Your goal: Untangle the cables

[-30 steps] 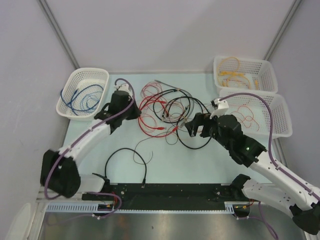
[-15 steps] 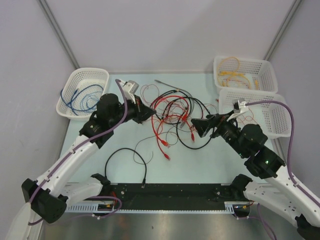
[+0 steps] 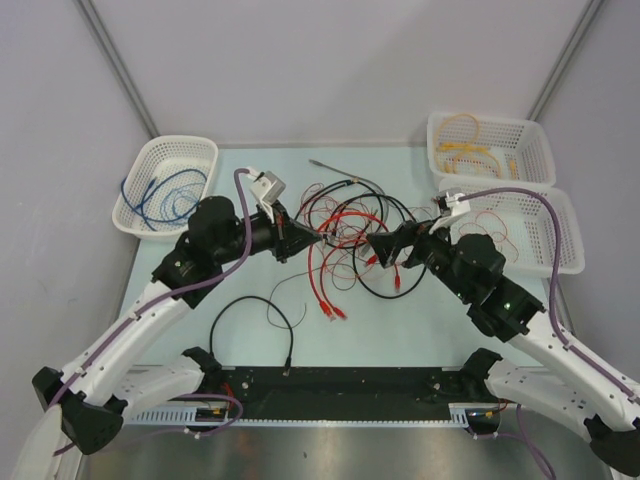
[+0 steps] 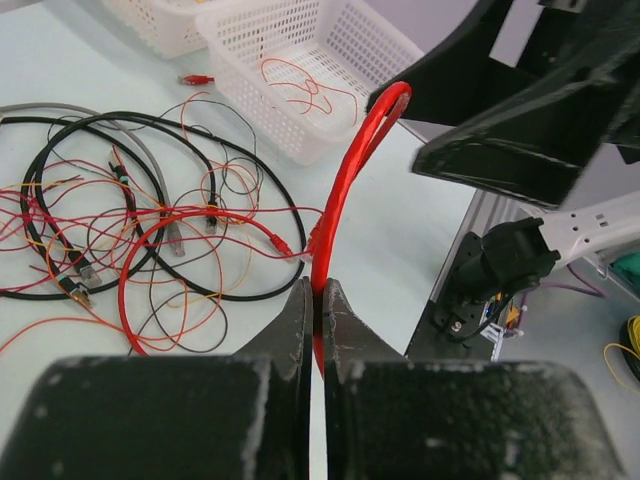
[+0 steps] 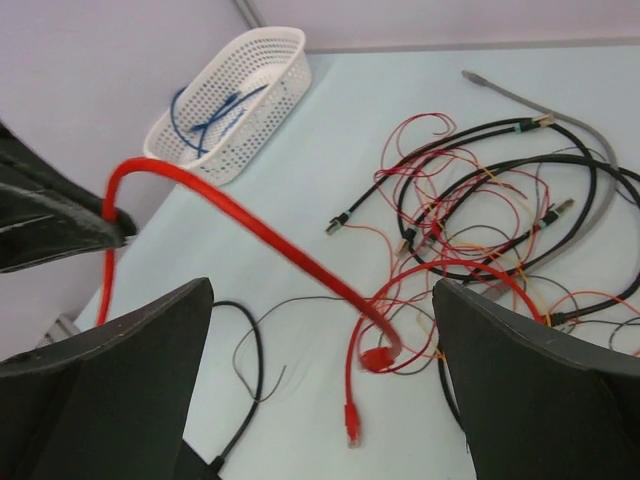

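Observation:
My left gripper (image 3: 308,240) (image 4: 318,300) is shut on a flat red cable (image 4: 345,190) and holds it off the table. The cable arcs across to my right gripper and hangs down to a red plug (image 3: 335,312). My right gripper (image 3: 375,250) (image 5: 320,400) is wide open with the red cable (image 5: 250,225) passing between its fingers, untouched. Its plug ends (image 5: 375,358) dangle there. The tangle (image 3: 345,220) of thin red, orange and black cables lies on the table under and behind both grippers. A black loop (image 3: 385,294) rings its right side.
A separate black cable loop (image 3: 255,318) lies near the front. A white basket (image 3: 165,185) with blue cables stands at the left. Two white baskets stand at the right, one (image 3: 490,145) with yellow cables, one (image 3: 545,235) with thin red wires. A grey cable (image 3: 340,166) lies behind the tangle.
My left gripper has risen and moved right with the red cable, pulling it up out of the tangle. My right gripper has risen a little.

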Action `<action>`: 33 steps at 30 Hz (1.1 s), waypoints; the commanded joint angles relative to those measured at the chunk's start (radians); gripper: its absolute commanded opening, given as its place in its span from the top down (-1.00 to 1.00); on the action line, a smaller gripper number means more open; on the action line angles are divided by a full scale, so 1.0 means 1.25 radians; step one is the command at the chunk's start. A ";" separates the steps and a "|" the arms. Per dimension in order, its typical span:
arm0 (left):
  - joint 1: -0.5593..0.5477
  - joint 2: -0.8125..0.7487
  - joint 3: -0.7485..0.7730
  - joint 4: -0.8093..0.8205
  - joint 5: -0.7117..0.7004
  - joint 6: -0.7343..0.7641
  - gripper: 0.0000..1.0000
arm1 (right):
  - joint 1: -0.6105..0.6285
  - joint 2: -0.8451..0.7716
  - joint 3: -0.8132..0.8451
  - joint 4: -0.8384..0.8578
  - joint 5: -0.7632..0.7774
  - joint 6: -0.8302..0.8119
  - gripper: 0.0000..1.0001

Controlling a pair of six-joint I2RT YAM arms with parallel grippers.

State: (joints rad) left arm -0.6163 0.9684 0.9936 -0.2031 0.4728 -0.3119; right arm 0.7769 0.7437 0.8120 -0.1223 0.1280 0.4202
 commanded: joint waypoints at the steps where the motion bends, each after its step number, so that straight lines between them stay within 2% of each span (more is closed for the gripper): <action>1: -0.011 -0.036 0.004 0.012 0.035 0.025 1.00 | 0.003 0.037 0.022 0.045 0.072 -0.069 -0.91; 3: -0.013 -0.041 0.003 0.009 0.037 0.026 1.00 | 0.002 0.048 0.022 0.066 0.082 -0.076 -0.83; 6: -0.015 -0.045 -0.006 0.008 0.038 0.025 1.00 | 0.002 0.065 0.022 0.092 0.077 -0.082 -0.35; 7: -0.015 -0.043 -0.008 0.008 0.038 0.024 0.99 | 0.003 0.064 0.023 0.092 0.078 -0.078 0.10; 10: -0.016 -0.046 -0.013 0.007 0.023 0.024 0.99 | 0.003 0.048 0.022 0.090 0.099 -0.069 1.00; 11: -0.016 -0.048 -0.013 0.003 0.011 0.024 0.90 | 0.002 0.027 0.023 0.116 0.116 -0.069 1.00; 12: -0.016 -0.048 -0.013 -0.004 -0.016 0.024 0.51 | 0.002 0.016 0.024 0.115 0.126 -0.069 1.00; 14: -0.016 -0.051 -0.014 -0.008 -0.042 0.029 -0.13 | 0.002 -0.012 0.051 0.103 0.165 -0.076 1.00; 15: -0.016 -0.054 -0.018 -0.001 -0.087 0.021 -0.74 | 0.001 -0.018 0.067 0.103 0.179 -0.081 1.00; 16: -0.016 -0.068 -0.035 0.007 -0.114 0.016 -0.99 | 0.001 -0.022 0.082 0.074 0.201 -0.086 1.00; 18: -0.015 -0.084 -0.056 0.038 -0.197 -0.013 -0.99 | -0.001 -0.026 0.127 0.043 0.209 -0.094 1.00; 22: -0.016 -0.095 -0.120 0.086 -0.258 -0.049 -0.99 | -0.001 -0.028 0.177 -0.003 0.217 -0.082 1.00; 24: -0.016 -0.084 -0.155 0.123 -0.251 -0.073 -0.99 | 0.001 -0.028 0.197 -0.015 0.222 -0.066 1.00; 26: -0.016 -0.069 -0.187 0.159 -0.196 -0.098 -0.99 | -0.001 -0.026 0.209 -0.030 0.228 -0.059 1.00; 28: -0.031 -0.065 -0.247 0.254 -0.194 -0.131 -0.99 | -0.001 -0.024 0.224 -0.038 0.226 -0.047 1.00; 32: -0.085 -0.073 -0.353 0.439 -0.310 -0.115 -0.99 | 0.001 -0.023 0.241 -0.046 0.200 -0.018 1.00; 33: -0.096 -0.063 -0.391 0.533 -0.323 -0.110 -0.99 | 0.001 -0.023 0.244 -0.046 0.192 -0.012 1.00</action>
State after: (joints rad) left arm -0.6846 0.8856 0.6044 0.1070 0.1810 -0.4358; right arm 0.7788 0.7147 1.0637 -0.1707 0.3847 0.3565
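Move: Between the right hand's open fingers, about 2 cm ahead and 1 cm below its hand point, is the stretch of red cable to take. The same stretch lies about 12 cm to the right of the left hand and 2 cm ahead of it; the left hand still pinches the cable. The cable pile is on the table some 24 cm ahead of the right hand and 24 cm below. A loose red plug lies about 5 cm ahead, 7 cm left and 23 cm below. The right hand eases about 2 cm forward and slightly down, shuts on the red cable beside the left hand's hold, then lifts it some 13 cm while drawing about 6 cm right, tipping up a little and turning some 15 degrees clockwise. The left hand waits almost still until that grip is shut, then opens wide and lets go, shifts a few centimetres forward and left while turning some 15 degrees counter-clockwise, and sinks about 9 cm with its fingers open and empty. ##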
